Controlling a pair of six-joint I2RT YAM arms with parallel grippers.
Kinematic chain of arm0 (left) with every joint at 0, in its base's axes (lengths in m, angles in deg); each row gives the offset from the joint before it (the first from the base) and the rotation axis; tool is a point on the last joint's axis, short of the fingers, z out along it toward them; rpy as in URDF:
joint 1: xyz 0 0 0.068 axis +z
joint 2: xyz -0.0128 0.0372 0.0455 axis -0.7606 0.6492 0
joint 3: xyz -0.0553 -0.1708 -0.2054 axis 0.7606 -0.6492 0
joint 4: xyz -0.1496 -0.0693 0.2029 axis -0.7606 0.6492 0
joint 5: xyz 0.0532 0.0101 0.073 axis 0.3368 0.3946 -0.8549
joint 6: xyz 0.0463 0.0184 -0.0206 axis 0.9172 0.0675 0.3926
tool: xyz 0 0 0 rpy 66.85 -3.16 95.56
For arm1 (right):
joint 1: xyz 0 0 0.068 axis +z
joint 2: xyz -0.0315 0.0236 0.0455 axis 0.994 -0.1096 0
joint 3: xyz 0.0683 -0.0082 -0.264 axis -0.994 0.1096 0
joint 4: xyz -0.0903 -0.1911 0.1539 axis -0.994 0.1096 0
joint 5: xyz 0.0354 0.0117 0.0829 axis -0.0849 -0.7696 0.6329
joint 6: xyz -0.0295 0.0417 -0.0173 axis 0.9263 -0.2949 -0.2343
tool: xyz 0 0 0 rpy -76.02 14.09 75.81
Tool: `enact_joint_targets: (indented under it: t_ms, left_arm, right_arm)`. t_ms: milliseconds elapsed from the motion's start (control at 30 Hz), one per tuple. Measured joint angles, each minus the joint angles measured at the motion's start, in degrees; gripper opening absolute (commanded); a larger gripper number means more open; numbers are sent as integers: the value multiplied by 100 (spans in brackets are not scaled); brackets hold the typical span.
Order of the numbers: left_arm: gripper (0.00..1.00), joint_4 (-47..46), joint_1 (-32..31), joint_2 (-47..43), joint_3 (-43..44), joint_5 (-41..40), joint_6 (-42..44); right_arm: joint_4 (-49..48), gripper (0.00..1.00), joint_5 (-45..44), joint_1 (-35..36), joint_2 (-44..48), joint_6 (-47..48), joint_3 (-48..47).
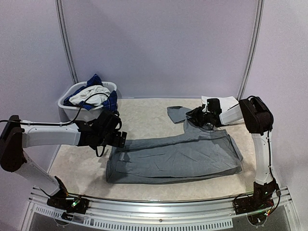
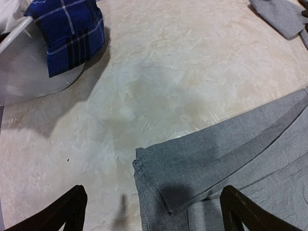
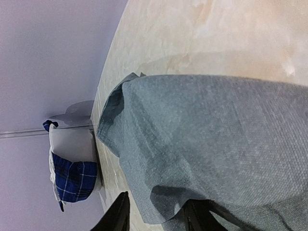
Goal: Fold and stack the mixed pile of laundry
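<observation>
A plain grey T-shirt (image 1: 178, 159) lies folded lengthwise across the middle of the table, one sleeve (image 1: 177, 113) spread toward the back. My left gripper (image 1: 119, 139) hovers open just above the shirt's left corner (image 2: 159, 178), with nothing between its fingers. My right gripper (image 1: 192, 115) is at the sleeve end. Its fingers stand apart with a fold of grey cloth (image 3: 207, 134) between them, draped against one finger (image 3: 195, 216); the other finger (image 3: 118, 214) is clear of it. Blue plaid (image 1: 111, 100) and white (image 1: 89, 94) pieces fill the basket.
The white oval basket (image 1: 67, 107) stands at the back left corner, with blue plaid cloth (image 2: 72, 29) hanging over its rim (image 2: 14, 36). A white cloth (image 1: 227, 102) lies at the back right under my right arm. Walls close the back and sides.
</observation>
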Motion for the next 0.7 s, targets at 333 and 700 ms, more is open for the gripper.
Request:
enact_joint_targets:
  t_ms: [333, 700]
  left_arm:
    - [98, 0, 0, 0, 0, 0, -2]
    - [99, 2, 0, -2, 0, 13, -2]
  right_arm:
    - [-236, 1, -155, -22, -20, -83, -79]
    - [-444, 1, -70, -22, -2, -61, -90]
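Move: The grey shirt's sleeve, bunched into a loose fold, sits right at the right hand's half-open fingers, about 1 cm farther ahead, 2 cm to the left and 1 cm lower. The grey shirt's body spreads with its middle some 24 cm back and 4 cm left of that hand; the white folded shirt lies roughly 17 cm to its right and 2 cm ahead. From the left hand the sleeve is some 21 cm ahead, 28 cm right and 9 cm lower. The sleeve's loose fold is pinched by the right fingers, which shut fully from less than half open as the hand noses about 1.5 cm forward. Already while closing, the hand begins to rise, ending about 2 cm higher with the cloth's edge at the fingertips and the fingers tipped up some 5 degrees. ##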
